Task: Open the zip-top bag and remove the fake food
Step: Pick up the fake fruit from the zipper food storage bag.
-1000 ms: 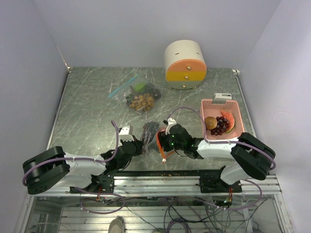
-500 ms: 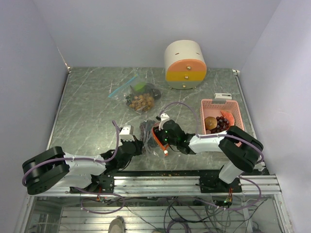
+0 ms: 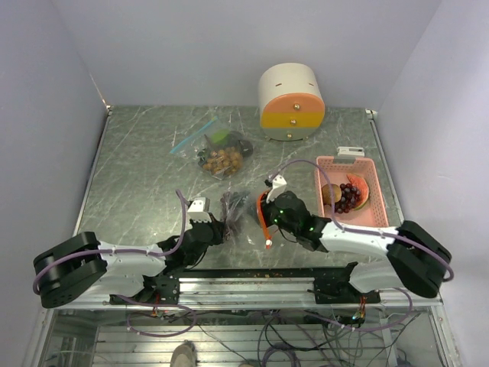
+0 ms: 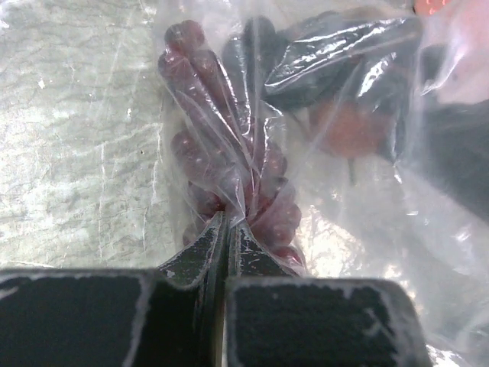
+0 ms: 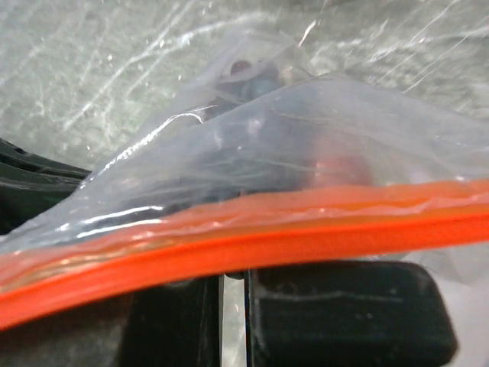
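Note:
A clear zip-top bag (image 3: 243, 215) with an orange zip strip (image 3: 263, 220) lies near the table's front edge, between my two grippers. Dark purple grapes (image 4: 214, 145), part of the fake food, show through the plastic, with a reddish fruit (image 4: 348, 130) behind them. My left gripper (image 4: 227, 229) is shut on a pinch of the bag's film at its left end (image 3: 224, 228). My right gripper (image 5: 233, 279) is closed on the bag's orange zip edge (image 5: 252, 237), at the bag's right side (image 3: 265, 216). In the right wrist view the strip crosses in front of the fingertips and hides them.
A second bag (image 3: 220, 153) with a blue zip holds tan grapes and a green piece at the back centre. A round cream-and-orange drawer box (image 3: 290, 101) stands behind it. A pink basket (image 3: 365, 210) with fruit sits at the right.
My right gripper has closed on the orange zip edge and is a little higher than before. The left gripper has kept its grip in place.

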Controlling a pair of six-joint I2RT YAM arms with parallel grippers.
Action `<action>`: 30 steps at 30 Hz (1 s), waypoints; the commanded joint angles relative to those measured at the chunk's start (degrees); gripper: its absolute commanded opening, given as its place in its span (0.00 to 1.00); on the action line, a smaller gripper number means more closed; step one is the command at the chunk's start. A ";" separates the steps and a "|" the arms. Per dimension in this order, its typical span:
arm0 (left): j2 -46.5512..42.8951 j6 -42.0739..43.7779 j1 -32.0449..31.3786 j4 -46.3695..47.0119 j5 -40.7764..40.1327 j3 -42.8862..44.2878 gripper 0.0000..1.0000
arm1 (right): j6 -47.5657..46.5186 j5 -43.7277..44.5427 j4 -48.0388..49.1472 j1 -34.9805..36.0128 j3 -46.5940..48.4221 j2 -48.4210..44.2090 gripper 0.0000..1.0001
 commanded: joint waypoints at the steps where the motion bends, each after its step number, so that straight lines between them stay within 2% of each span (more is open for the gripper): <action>1: -1.61 -1.01 0.08 -1.47 -1.17 -0.19 0.10 | -1.73 4.71 -4.54 -0.59 -0.86 -7.62 0.00; 11: -2.14 -1.66 0.33 -1.89 -1.66 -0.54 0.10 | -3.46 7.19 -16.03 -1.89 -0.72 -22.36 0.00; 18: 0.50 -1.86 0.57 -0.55 -1.00 0.05 0.11 | -3.78 8.08 -23.04 -2.43 2.71 -32.74 0.00; 25: 1.77 -1.91 0.64 0.37 -0.48 0.29 0.11 | -4.72 24.06 -37.84 -2.82 10.42 -36.05 0.00; 30: 3.06 -1.95 0.67 1.69 0.05 0.46 0.11 | -3.98 37.77 -44.53 -3.95 13.27 -33.54 0.00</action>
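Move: The dark grapes are already pinched in the right fingers inside the orange-zipped bag. The pink basket they are bound for lies about 28 cm to that hand's right, 2 cm farther out and slightly lower. The red grapes still in the bag sit some 9 cm to its left and 2 cm back, about 4 cm below; the bag of brown food is roughly 15 cm ahead and 13 cm left. From the left hand the basket is 40 cm right and 10 cm ahead. The dark grapes are drawn up out of the bag's mouth by the right hand, which keeps its pinch, climbing some 15 cm while going about 13 cm right towards the basket, the sideways part quickening at the end. On the way its fingers tip up and swing clockwise, ending pointing more forward. The left hand stays put, still pinching the bag by the red grapes. ##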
